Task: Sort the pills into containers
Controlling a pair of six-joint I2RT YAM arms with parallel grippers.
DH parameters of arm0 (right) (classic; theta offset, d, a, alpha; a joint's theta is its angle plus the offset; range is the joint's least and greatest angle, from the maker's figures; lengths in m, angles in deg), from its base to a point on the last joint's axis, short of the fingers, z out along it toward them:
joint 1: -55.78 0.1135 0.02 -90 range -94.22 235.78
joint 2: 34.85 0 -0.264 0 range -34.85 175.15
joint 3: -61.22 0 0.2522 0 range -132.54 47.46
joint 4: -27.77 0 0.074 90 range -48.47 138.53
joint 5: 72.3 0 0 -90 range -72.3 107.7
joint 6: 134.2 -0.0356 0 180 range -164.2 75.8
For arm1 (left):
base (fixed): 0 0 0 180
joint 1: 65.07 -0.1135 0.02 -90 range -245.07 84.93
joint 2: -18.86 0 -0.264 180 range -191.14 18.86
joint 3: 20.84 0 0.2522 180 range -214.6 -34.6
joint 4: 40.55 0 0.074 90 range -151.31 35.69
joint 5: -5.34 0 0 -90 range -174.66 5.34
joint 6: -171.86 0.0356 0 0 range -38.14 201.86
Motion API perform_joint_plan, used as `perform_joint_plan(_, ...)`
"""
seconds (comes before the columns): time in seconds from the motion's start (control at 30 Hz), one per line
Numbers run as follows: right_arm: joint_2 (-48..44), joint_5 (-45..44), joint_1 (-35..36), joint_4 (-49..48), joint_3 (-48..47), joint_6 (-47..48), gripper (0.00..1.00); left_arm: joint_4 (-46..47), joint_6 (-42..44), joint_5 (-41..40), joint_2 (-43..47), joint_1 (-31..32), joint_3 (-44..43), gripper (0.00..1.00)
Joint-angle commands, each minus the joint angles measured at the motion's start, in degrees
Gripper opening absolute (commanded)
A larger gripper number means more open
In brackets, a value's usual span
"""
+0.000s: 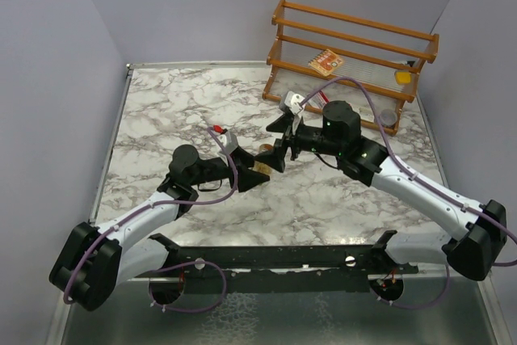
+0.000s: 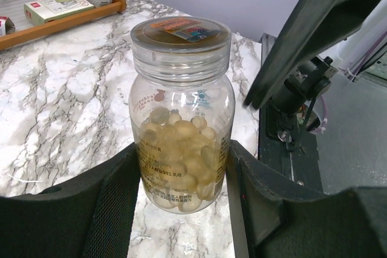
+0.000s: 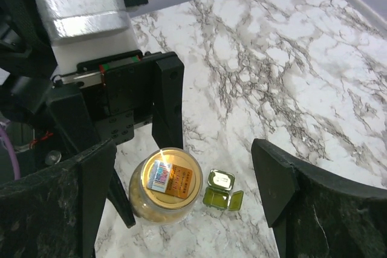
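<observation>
A clear bottle (image 2: 181, 89) with its lid (image 3: 166, 178) on stands upright between the fingers of my left gripper (image 2: 181, 152), which is shut on its lower half. The pills (image 2: 181, 155), pale yellow, fill the bottom of the bottle. My right gripper (image 3: 181, 149) hangs open just above the lid, one finger on each side and neither touching it. The container (image 3: 222, 189), a tiny olive-green pill box with its flaps open, lies on the marble well below the raised bottle. In the top view both grippers (image 1: 258, 174) (image 1: 276, 147) meet at the table's middle.
A wooden rack (image 1: 351, 50) stands at the back right with a red-and-white carton (image 1: 325, 62) and a yellow block (image 1: 402, 77) in it. A small clear jar (image 1: 389, 119) sits by its near corner. A black rail (image 1: 283, 258) runs along the near edge.
</observation>
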Motion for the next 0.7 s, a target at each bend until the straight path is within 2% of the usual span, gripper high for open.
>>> perform_joint_plan(0.0,-4.57,-1.11,-0.11,-5.15,-1.90,-4.35,0.94,0.11,1.80,-3.19,0.69,0.36,-1.41,0.00)
perform_joint_plan(0.07,-6.10,-3.81,-0.07,-6.53,-1.27,-6.73,0.94,-0.66,3.29,-5.31,1.22,0.35,-1.20,0.00)
perform_joint_plan(0.17,-7.58,-12.42,-0.07,-7.77,-0.39,-11.23,0.94,-1.16,6.20,-9.43,2.50,0.35,-0.64,0.00)
perform_joint_plan(0.23,-7.59,-15.62,-0.08,-7.60,-0.42,-11.58,0.88,-1.15,8.46,-13.65,4.10,0.44,0.10,0.00)
perform_joint_plan(0.43,-5.07,-18.38,0.26,-8.29,-0.20,-11.98,0.67,-1.10,13.91,-21.88,9.11,0.89,1.38,0.00)
perform_joint_plan(0.67,-1.36,-18.22,1.20,-9.68,-1.95,-10.48,0.57,-1.15,14.69,-22.17,7.22,1.60,0.33,0.00)
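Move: The jar's lid, with the jar held low in the left fingers, is some 3 cm to the left of the right hand's point and about 3 cm below, level fore and aft, between its spread fingers. From the same hand the opened green pill box lies 2 cm ahead, 3 cm left and some 21 cm down, and the red-white pack roughly 20 cm ahead and 12 cm right. From the left hand the pill box is about 3 cm ahead, straight across and 14 cm below. Up and slightly right, the open right hand clears the lid by rising about 7 cm, then goes forward and sinks some 3 cm, turning clockwise about 20 degrees as its fingers close to a little over half. The left hand keeps its grip on the jar and carries it forward, up and left, swinging counter-clockwise and tipping the jar's top back. ##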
